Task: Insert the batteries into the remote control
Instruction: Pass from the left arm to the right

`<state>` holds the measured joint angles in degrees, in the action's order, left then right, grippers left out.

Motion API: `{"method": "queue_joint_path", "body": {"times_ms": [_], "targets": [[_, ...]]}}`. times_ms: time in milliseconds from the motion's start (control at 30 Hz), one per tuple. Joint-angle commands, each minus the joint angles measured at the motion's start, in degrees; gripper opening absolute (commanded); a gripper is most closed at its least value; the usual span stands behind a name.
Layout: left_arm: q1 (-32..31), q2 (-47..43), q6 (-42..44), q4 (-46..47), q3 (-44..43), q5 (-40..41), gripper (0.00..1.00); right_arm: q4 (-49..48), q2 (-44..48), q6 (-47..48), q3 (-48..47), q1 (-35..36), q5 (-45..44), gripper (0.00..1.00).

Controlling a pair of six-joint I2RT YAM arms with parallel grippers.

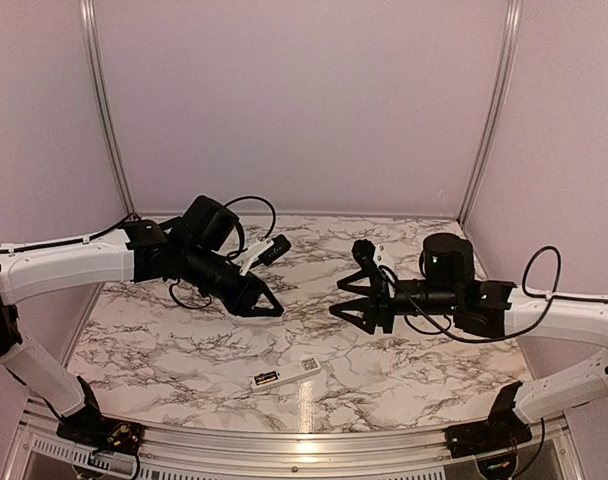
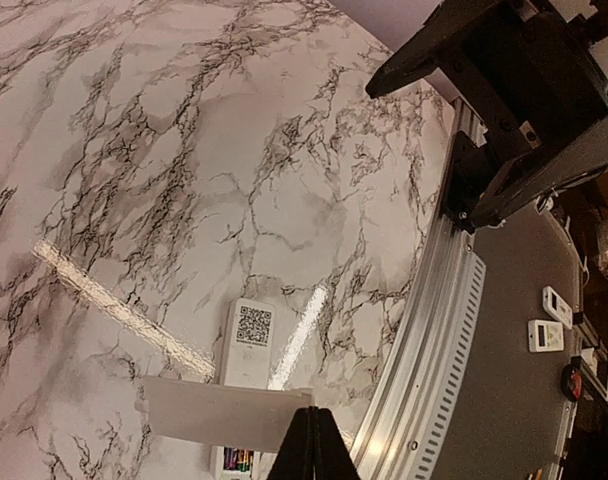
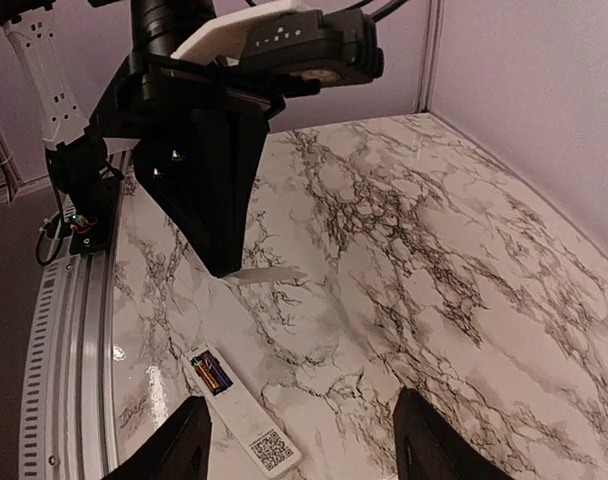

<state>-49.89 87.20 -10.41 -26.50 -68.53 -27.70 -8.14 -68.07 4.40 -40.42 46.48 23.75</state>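
Observation:
The remote control (image 1: 284,375) lies back up near the table's front edge, with a QR label on it. Its compartment is uncovered, and the batteries (image 3: 212,370) lie side by side inside, one golden and one dark. They also show at the bottom of the left wrist view as the batteries (image 2: 236,460) in the remote control (image 2: 246,345). My left gripper (image 1: 276,310) hovers above the remote, shut on a thin white cover plate (image 2: 219,412) held by its edge. The right gripper (image 3: 302,400) hangs open and empty over the table, right of the remote control (image 3: 239,410). It faces the left gripper (image 3: 219,265) and its plate (image 3: 269,274).
An aluminium rail (image 2: 434,360) runs along the table's front edge. Beyond it, two small white devices (image 2: 547,335) lie on a grey surface. Purple walls close the back and sides. The right arm's fingers (image 2: 504,100) reach into the left wrist view at top right.

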Motion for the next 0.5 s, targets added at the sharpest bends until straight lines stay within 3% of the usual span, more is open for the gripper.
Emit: {"method": "queue_joint_path", "body": {"times_ms": [0,167,467], "targets": [[0.0,-3.7,9.0,-5.2,-0.3,-10.5,0.0,-2.1,1.7,7.3,1.4,4.1,4.2,0.61],[-0.2,-7.1,12.1,-1.8,2.6,-22.7,0.0,1.3,1.3,10.3,-1.7,9.0,4.9,0.61],[-3.5,-7.0,15.9,-5.7,3.2,-29.3,0.0,8.7,2.4,15.2,-7.5,17.4,-1.1,0.62]]}}
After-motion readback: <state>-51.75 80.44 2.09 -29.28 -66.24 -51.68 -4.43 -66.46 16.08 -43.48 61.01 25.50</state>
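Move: The left hand already holds the translucent battery cover, its middle within a couple of centimetres of the pads; the open right gripper it is bound for waits about 11 cm to the right, some 2 ahead and 3 higher. From the right hand the cover is roughly 12 cm to the left, 1 cm back and 3 lower. On the table lies the remote control, from the left hand about 5 cm back, straight below sideways and 18 cm down. Back towards the bases go both hands, each by about 9 cm: the left, keeping its shut pinch on the cover, also rises 5 cm and swings its fingers clockwise about 25 degrees, tips lifting. Alongside it the right hand edges some 4 cm left and slightly up towards the cover, turning counter-clockwise about 20 degrees with its fingers staying half open. ##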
